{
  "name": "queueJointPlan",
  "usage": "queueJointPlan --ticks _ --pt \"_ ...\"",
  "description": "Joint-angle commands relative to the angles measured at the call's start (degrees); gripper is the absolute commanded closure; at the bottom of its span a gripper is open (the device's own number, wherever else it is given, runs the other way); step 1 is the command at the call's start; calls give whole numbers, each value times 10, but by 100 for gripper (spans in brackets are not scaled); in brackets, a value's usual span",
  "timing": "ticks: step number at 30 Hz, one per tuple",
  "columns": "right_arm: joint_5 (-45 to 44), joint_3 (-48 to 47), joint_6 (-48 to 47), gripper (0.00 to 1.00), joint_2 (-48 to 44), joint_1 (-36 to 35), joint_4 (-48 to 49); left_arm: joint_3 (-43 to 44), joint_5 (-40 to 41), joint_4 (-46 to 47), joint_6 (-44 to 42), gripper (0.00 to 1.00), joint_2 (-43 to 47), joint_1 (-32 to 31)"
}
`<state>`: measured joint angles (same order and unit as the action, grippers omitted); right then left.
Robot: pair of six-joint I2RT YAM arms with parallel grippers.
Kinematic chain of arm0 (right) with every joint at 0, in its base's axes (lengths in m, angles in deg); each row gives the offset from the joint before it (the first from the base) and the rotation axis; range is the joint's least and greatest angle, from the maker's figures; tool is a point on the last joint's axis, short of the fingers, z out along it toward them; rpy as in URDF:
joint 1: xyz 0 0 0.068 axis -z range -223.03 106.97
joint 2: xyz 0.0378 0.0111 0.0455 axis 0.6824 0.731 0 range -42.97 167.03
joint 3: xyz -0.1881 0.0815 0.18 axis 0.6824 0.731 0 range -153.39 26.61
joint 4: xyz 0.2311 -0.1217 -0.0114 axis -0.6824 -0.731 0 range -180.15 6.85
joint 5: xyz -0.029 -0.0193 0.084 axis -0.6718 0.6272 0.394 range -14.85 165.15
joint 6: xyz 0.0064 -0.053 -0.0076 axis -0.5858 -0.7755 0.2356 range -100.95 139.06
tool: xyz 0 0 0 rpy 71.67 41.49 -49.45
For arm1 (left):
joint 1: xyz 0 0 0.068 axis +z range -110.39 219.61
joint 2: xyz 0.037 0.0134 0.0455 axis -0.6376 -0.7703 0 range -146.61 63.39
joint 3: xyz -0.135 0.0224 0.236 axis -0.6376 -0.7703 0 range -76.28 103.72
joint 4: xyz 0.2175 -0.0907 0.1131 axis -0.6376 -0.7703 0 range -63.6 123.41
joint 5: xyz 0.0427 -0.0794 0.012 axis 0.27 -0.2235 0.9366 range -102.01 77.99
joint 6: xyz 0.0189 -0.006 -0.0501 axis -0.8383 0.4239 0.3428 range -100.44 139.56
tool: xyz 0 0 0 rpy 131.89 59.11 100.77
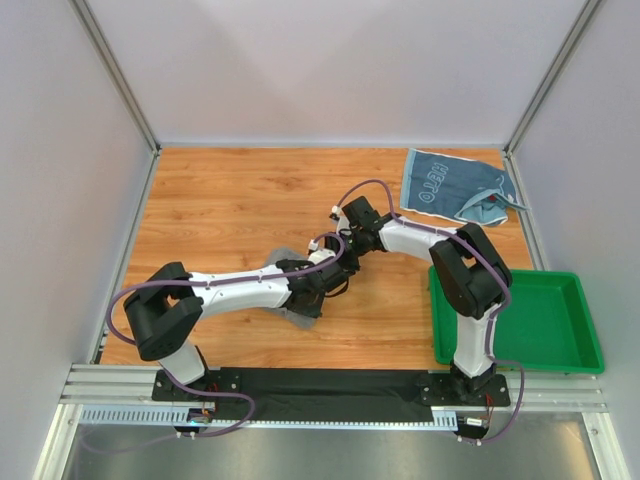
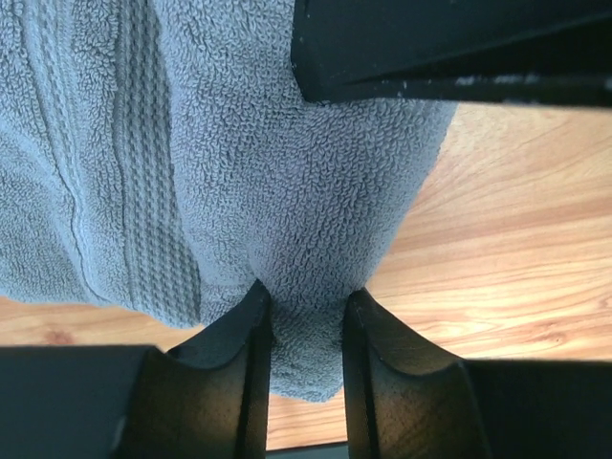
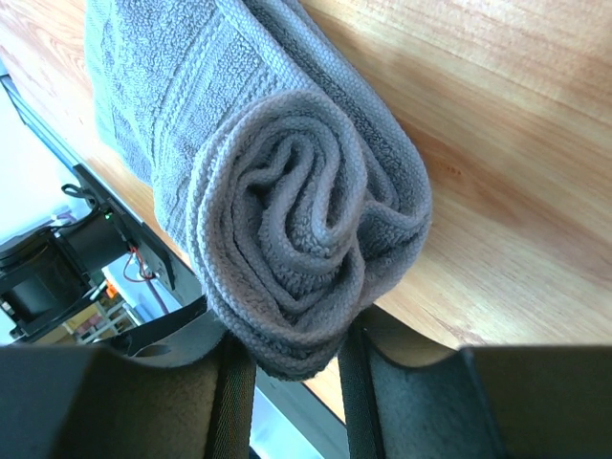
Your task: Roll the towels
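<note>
A grey towel (image 1: 283, 260) lies mid-table, mostly under my two grippers. In the right wrist view its end (image 3: 306, 220) is a tight spiral roll, resting on the wood. My right gripper (image 3: 292, 349) (image 1: 335, 247) is opening, with that end right at its fingertips. My left gripper (image 2: 308, 296) (image 1: 316, 288) is shut on the grey towel (image 2: 287, 172), with a fold pinched narrow between its fingertips. A light blue towel (image 1: 445, 185) with white lettering lies flat at the far right, one corner bunched near a small red mark.
A green plastic tray (image 1: 545, 320) sits at the near right beside the right arm's base. Grey walls enclose the wooden table on three sides. A black strip and metal rail run along the near edge.
</note>
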<state>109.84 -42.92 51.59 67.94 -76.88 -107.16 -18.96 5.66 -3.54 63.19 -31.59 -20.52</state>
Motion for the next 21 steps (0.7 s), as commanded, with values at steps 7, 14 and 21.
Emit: queueJointPlan --ticks 7,14,21 --pt "-37 -17 -48 64 38 50 -42 -76 -141 71 -19 92 1 24" --pt "-38 -17 -65 64 40 96 -60 -116 -226 130 -21 100 75 80" --pt "-51 -43 -83 41 34 136 -96 -133 -304 178 -17 100 117 108"
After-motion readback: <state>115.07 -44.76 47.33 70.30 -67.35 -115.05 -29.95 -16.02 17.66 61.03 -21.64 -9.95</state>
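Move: The gray towel's roll lies between the hands, its near end in the left fingers. Its middle is about 4 cm ahead and 1 cm right of the left hand, and roughly 4 cm back and 2 cm left of the right hand, at about hand height. The towel's flat part lies some 6 cm left and 3 cm ahead of the left hand. From the right hand, the blue towel is about 17 cm ahead and 27 cm right, and the green bin's middle 12 cm back and 38 cm right. Still pinching the roll's near end, the left hand pulls it about 3 cm to the right and 2.5 cm up, a little forward too, its fingertips swinging some 25 degrees towards the right. The right hand, around the far end, travels about 5 cm right and 2 cm forward at nearly the same height, its fingers spreading around the roll at the very end. ##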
